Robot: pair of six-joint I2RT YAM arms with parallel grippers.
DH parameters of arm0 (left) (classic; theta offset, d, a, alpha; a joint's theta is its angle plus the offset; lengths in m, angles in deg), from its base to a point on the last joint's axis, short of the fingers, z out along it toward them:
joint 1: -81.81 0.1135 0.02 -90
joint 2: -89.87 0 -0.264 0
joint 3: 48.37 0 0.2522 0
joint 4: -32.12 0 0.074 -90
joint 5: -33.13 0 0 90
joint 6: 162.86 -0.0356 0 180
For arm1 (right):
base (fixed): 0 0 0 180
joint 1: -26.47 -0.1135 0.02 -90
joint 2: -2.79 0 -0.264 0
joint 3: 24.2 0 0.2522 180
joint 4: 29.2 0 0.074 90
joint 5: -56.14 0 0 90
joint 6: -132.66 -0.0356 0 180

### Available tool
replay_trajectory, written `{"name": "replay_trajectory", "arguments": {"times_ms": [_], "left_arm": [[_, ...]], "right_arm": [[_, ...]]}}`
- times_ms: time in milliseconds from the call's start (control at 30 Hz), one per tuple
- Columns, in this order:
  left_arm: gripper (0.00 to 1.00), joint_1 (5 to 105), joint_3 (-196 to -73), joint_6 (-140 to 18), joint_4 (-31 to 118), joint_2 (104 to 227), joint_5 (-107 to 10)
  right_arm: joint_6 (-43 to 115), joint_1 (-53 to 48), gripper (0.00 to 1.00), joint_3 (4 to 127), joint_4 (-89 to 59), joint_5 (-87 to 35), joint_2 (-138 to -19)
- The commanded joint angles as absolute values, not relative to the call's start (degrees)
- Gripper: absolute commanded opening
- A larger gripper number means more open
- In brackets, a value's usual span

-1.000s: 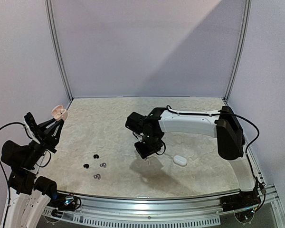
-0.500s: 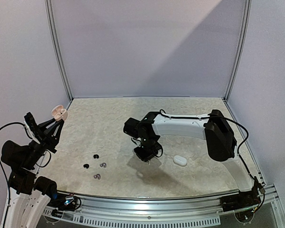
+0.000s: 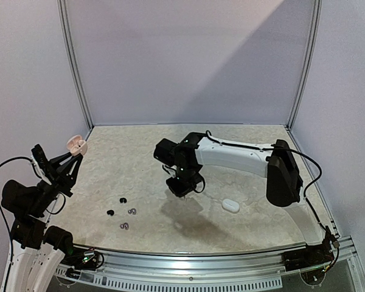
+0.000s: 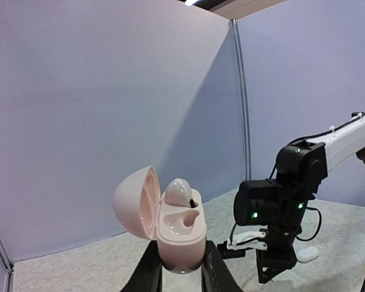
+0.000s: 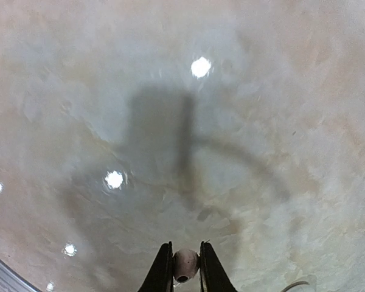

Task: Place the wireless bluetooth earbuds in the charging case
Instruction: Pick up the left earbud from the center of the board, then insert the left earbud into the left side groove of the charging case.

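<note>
My left gripper is raised at the table's left edge, shut on a pink charging case whose lid stands open. One pale earbud sits in the case's far socket; the near socket is bare. In the left wrist view the left gripper clamps the case's base. My right gripper hangs above the table's middle. In the right wrist view the right gripper is shut on a small pale earbud, well above the marbled surface. Several loose earbuds lie at the front left, black ones and grey ones.
A small white closed case lies on the table right of my right gripper, also visible in the left wrist view. Lilac walls and metal posts enclose the marbled table.
The right gripper's jaws have closed on the pale earbud, and it has risen and shifted left and back. The left arm with the case has not moved.
</note>
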State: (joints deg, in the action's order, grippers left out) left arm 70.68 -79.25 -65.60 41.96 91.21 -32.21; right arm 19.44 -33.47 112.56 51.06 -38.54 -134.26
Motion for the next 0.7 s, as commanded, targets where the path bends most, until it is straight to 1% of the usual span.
{"name": "replay_trajectory", "arguments": {"times_ms": [0,67,167,267,400,567,667], "left_arm": [[0.0,69.8,-79.2,-66.3,41.4,90.6,-31.7],[0.0,69.2,-79.2,-66.5,41.5,90.7,-32.6],[0.0,68.8,-79.3,-66.9,41.5,91.0,-33.5],[0.0,68.4,-79.5,-68.1,42.1,90.8,-34.3],[0.0,67.6,-80.7,-70.7,45.3,91.4,-36.6],[0.0,65.9,-84.7,-74.4,52.6,96.3,-40.8],[0.0,64.9,-86.3,-75.2,54.0,99.5,-41.3]], "right_arm": [[21.9,-34.9,0.07,118.8,47.4,-46.1,-127.9],[23.7,-36.9,0.08,118.5,40.7,-51.5,-123.9],[29.6,-41.2,0.03,115.2,25.4,-57.4,-117.2],[37.8,-45.7,0.0,112.7,9.6,-58.7,-113.5],[47.4,-49.8,0.0,116.9,-2.1,-55.7,-116.0],[57.3,-53.8,0.0,119.7,-11.6,-53.9,-120.5],[59.3,-54.1,0.0,121.2,-14.7,-52.3,-122.7]]}}
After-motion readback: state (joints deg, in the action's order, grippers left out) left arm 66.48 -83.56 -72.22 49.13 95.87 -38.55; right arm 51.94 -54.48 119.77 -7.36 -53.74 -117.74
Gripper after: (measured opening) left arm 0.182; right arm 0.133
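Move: The open pink charging case, one well still empty, sits in the left fingers, about 2 cm ahead, 2 cm right and 2 cm above that hand's point. From the right hand, already pinching the other earbud low over the board, the case is some 26 cm left, 7 cm back and 28 cm higher. Down on the board, 4 cm below this hand, the nearest silver earbud lies about 21 cm left and 6 cm back, the outer black earbud 24 cm left and level, the white case 18 cm right and 4 cm back. The pinched earbud is swept up about 40 cm and some 17 cm left towards the open case, the right hand first edging forward, then drawing back about 13 cm and slowing at the end. Its fingers keep their hold while the wrist swings roughly 85 degrees from pointing down to level, pointing left and somewhat forward. The left hand keeps hold of the case, easing it about 1 cm forward with a slight tilt. ##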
